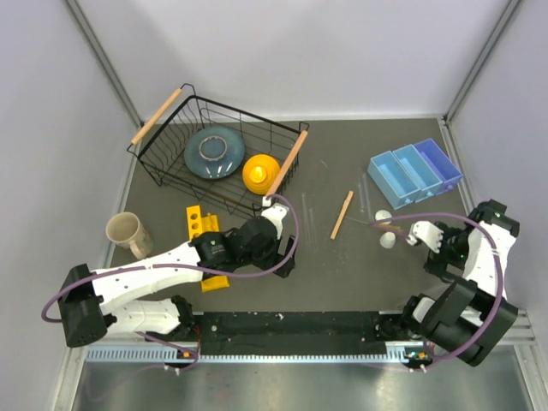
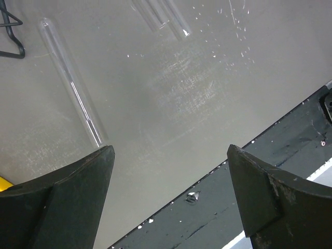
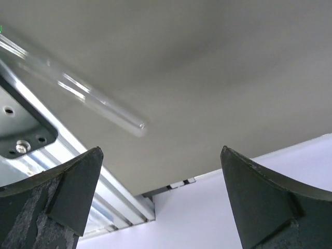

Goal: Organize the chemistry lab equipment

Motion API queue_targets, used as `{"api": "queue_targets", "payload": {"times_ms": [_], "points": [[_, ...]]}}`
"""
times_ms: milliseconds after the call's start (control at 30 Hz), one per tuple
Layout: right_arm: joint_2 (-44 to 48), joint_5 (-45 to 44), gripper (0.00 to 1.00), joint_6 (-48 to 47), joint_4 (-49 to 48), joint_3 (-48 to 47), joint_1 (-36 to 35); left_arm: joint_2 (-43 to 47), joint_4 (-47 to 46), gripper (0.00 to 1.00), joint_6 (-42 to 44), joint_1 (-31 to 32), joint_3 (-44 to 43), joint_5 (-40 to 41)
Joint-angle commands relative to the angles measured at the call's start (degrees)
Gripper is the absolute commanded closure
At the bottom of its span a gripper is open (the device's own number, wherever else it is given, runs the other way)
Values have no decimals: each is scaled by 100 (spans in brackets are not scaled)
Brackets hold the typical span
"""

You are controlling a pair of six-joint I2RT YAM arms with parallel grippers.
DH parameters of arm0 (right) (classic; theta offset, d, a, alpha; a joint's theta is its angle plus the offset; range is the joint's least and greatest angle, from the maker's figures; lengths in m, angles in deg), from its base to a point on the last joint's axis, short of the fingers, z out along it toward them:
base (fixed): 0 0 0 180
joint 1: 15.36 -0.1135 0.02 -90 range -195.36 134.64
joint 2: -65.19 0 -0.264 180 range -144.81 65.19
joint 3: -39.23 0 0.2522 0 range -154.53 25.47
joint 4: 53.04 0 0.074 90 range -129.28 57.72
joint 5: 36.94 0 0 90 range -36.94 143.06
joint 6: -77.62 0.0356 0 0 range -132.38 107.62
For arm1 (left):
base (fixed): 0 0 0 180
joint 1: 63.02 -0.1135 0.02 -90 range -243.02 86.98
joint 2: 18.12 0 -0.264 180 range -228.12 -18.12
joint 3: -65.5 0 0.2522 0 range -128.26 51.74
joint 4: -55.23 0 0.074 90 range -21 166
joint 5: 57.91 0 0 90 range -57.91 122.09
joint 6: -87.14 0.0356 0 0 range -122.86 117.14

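Note:
A slim clear glass tube point(image 2: 72, 85) lies on the grey table just ahead of my left gripper's point(image 2: 171, 155) left finger; two more tubes point(image 2: 168, 18) lie farther off. That gripper point(image 1: 285, 264) is open and holds nothing, low over the table's near edge. Another glass tube point(image 3: 88, 96), blurred, lies ahead of my right gripper point(image 3: 161, 155), which is also open and holds nothing, at the right side point(image 1: 437, 257). The pale wooden stick point(image 1: 342, 214) lies mid-table. Two tiny white round pieces point(image 1: 383, 217) point(image 1: 388, 241) sit left of the right gripper. A thin brush with a wire handle lies by the white pieces.
A black wire basket point(image 1: 163, 158) with a blue-grey plate point(image 1: 214, 152) and yellow dome point(image 1: 261, 173) stands at the back left. A yellow rack point(image 1: 199, 224) and beige mug point(image 1: 127, 233) are on the left, blue bins point(image 1: 413, 171) at the back right.

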Motion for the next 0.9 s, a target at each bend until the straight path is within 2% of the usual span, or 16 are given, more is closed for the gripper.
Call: {"api": "queue_targets", "payload": {"times_ms": [0, 267, 467, 600, 733, 833, 867], "points": [[27, -359, 3, -2560, -34, 234, 383, 65, -54, 4, 121, 29, -229, -23], [228, -420, 3, -3475, -1185, 1534, 383, 39, 166, 4, 112, 29, -299, -58], [571, -17, 5, -3836, -1423, 2185, 383, -198, 200, 6, 60, 29, -395, -269], [721, 124, 10, -3986, -1528, 2449, 374, -251, 218, 7, 7, 38, -413, -295], [572, 168, 24, -3925, -1520, 2485, 374, -242, 227, 7, 15, 29, -475, -295], [466, 203, 42, -3863, -1520, 2467, 374, -242, 218, 7, -11, 29, -492, -295], [431, 221, 53, -3846, -1529, 2458, 365, -242, 218, 7, -20, 29, -492, -313]]}}
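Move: The clear glass tube by the table's near edge lies about 6 cm back from the right hand, some 3 cm to its left and 8 cm below. The small white cup stands roughly 7 cm ahead and 14 cm left of this hand, at about the tube's height; the brown brush lies some 3 cm beyond the cup. From the left hand the tube is about 42 cm to the right, 7 cm back and 12 cm down. Down and back goes the right hand, sinking about 8 cm and drawing some 5 cm towards the base onto the right end of the glass tube, while it turns about 10 degrees counter-clockwise. Most of the drop comes first; then, low over the table, it creeps back and the wide-open fingers begin to close around the tube, narrowing by about a third. ##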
